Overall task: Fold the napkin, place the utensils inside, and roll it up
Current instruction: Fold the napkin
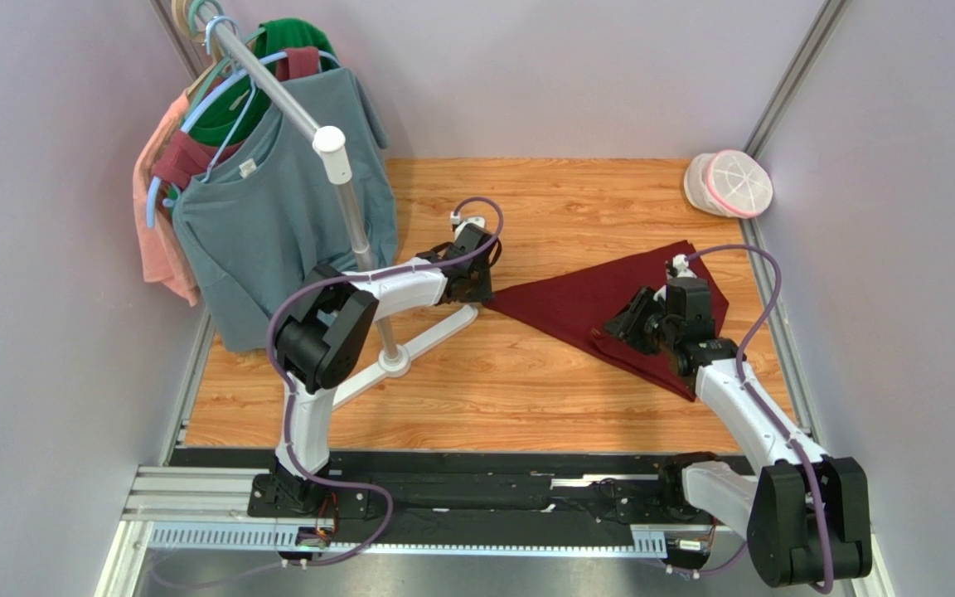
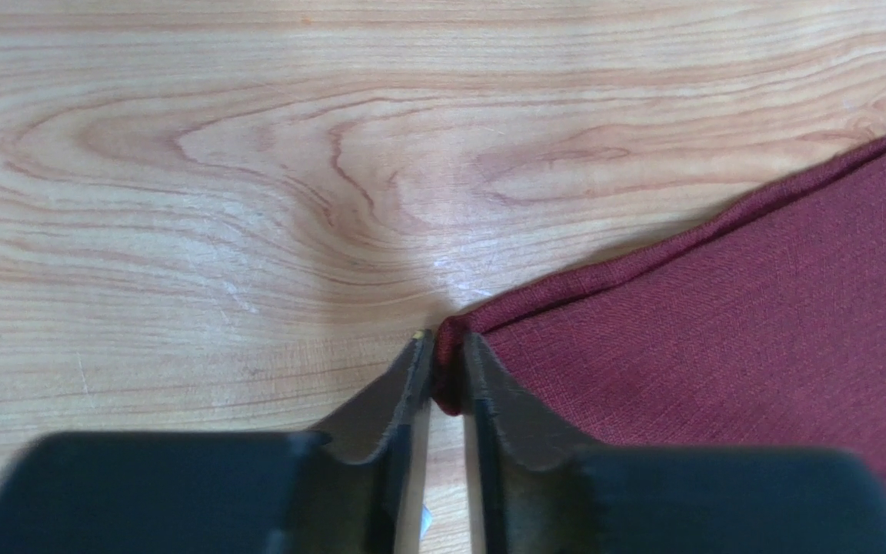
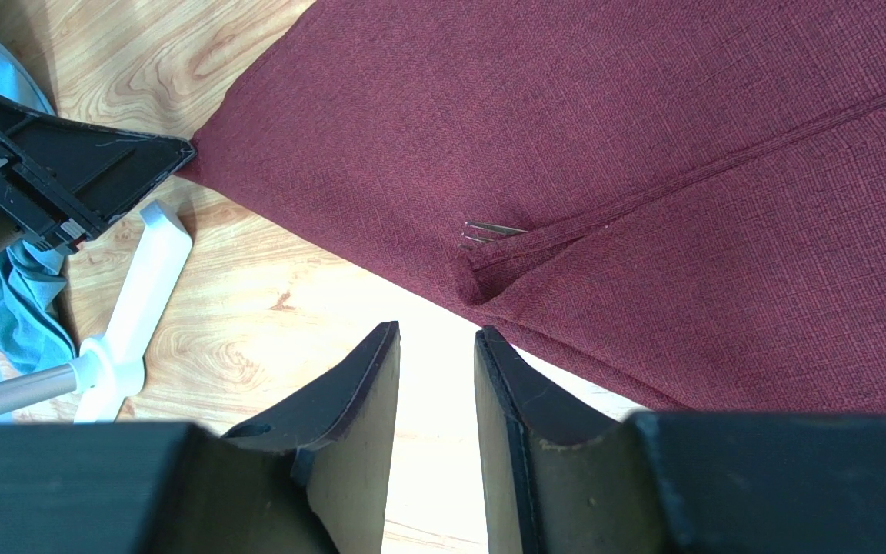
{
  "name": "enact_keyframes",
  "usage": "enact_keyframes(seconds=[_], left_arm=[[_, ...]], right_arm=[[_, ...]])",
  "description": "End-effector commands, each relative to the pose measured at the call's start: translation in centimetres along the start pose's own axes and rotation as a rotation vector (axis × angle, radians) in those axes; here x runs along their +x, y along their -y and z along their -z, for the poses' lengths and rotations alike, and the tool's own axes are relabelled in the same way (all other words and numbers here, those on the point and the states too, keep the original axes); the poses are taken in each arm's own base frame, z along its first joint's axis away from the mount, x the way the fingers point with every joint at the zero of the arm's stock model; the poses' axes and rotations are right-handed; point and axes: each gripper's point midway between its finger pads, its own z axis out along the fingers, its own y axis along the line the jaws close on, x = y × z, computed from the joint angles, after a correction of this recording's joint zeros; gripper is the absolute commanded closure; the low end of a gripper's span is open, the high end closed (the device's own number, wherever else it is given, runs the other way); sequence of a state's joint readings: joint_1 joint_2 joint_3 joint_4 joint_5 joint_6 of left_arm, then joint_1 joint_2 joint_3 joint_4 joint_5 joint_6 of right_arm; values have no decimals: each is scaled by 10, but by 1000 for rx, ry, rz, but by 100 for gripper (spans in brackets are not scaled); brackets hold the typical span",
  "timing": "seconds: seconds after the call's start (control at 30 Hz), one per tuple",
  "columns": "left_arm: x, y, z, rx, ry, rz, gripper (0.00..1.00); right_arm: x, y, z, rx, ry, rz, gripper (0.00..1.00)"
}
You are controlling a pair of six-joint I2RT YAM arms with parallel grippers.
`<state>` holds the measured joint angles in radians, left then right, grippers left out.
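The dark red napkin (image 1: 595, 299) lies folded into a triangle on the wooden table, right of centre. Its left corner (image 2: 450, 358) sits pinched between the fingers of my left gripper (image 2: 445, 346), which is shut on it down at the table top. From the right wrist view the same gripper (image 3: 124, 162) holds that tip of the napkin (image 3: 644, 139). The tines of the fork (image 3: 492, 232) poke out from under a folded flap; the handle is hidden by cloth. My right gripper (image 3: 436, 335) hovers open and empty just off the napkin's near edge (image 1: 635, 328).
A clothes rack with a white T-shaped base (image 1: 395, 361) and hanging shirts (image 1: 271, 212) stands at the left, close behind my left arm. A white round container (image 1: 729, 184) sits at the back right corner. Grey walls close in both sides.
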<state>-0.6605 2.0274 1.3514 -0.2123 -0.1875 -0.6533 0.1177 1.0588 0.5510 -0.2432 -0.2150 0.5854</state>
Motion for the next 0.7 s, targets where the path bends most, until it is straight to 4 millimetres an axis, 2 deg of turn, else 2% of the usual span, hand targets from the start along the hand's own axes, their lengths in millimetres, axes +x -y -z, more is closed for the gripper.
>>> enact_keyframes(seconds=[0.0,0.07,0.23,0.37,0.5,0.67], left_arm=[[-9,10,0,48,15,-21,90],[-14,15,2,70,27,-28,100],[-31,21,15,98,86,-44,100],[-58,25,40,117,177,-35,100],[-78,26,57,123,230,-59,100],[-102,14,75,99,282,-55,100]], right_arm=[[-7,-7,2,-27,24,29,66],[-5,-7,1,-24,18,28,66],[2,0,-9,-11,1,19,66],[21,15,-27,31,-54,8,67],[27,14,-42,25,-71,3,67],[28,-15,-47,-39,-90,26,68]])
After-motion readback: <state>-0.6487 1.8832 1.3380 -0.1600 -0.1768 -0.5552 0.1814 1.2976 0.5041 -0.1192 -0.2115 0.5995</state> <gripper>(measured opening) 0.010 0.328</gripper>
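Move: The napkin's long left corner already lies between the left fingers. The end of the rack foot is about 3 cm to that hand's left and 2 cm back. Some 6 cm below the right hand, the folded-over corner lies about 3 cm to its left and 1 cm back, with the fork tines peeking out about 2 cm beyond this folded corner. The napkin's near corner is roughly 12 cm back and 13 cm to the right of the right hand. Shut the left gripper fully on the napkin's long corner, then lift it about 7 cm off the table, easing slightly forward and tipping the fingers up some 10 degrees. As that lift gets going, lower the part-open right gripper about 6 cm and slightly left towards the folded corner beside the fork tines, tilting its fingers steeper, until the fingertips come right down to the cloth. ##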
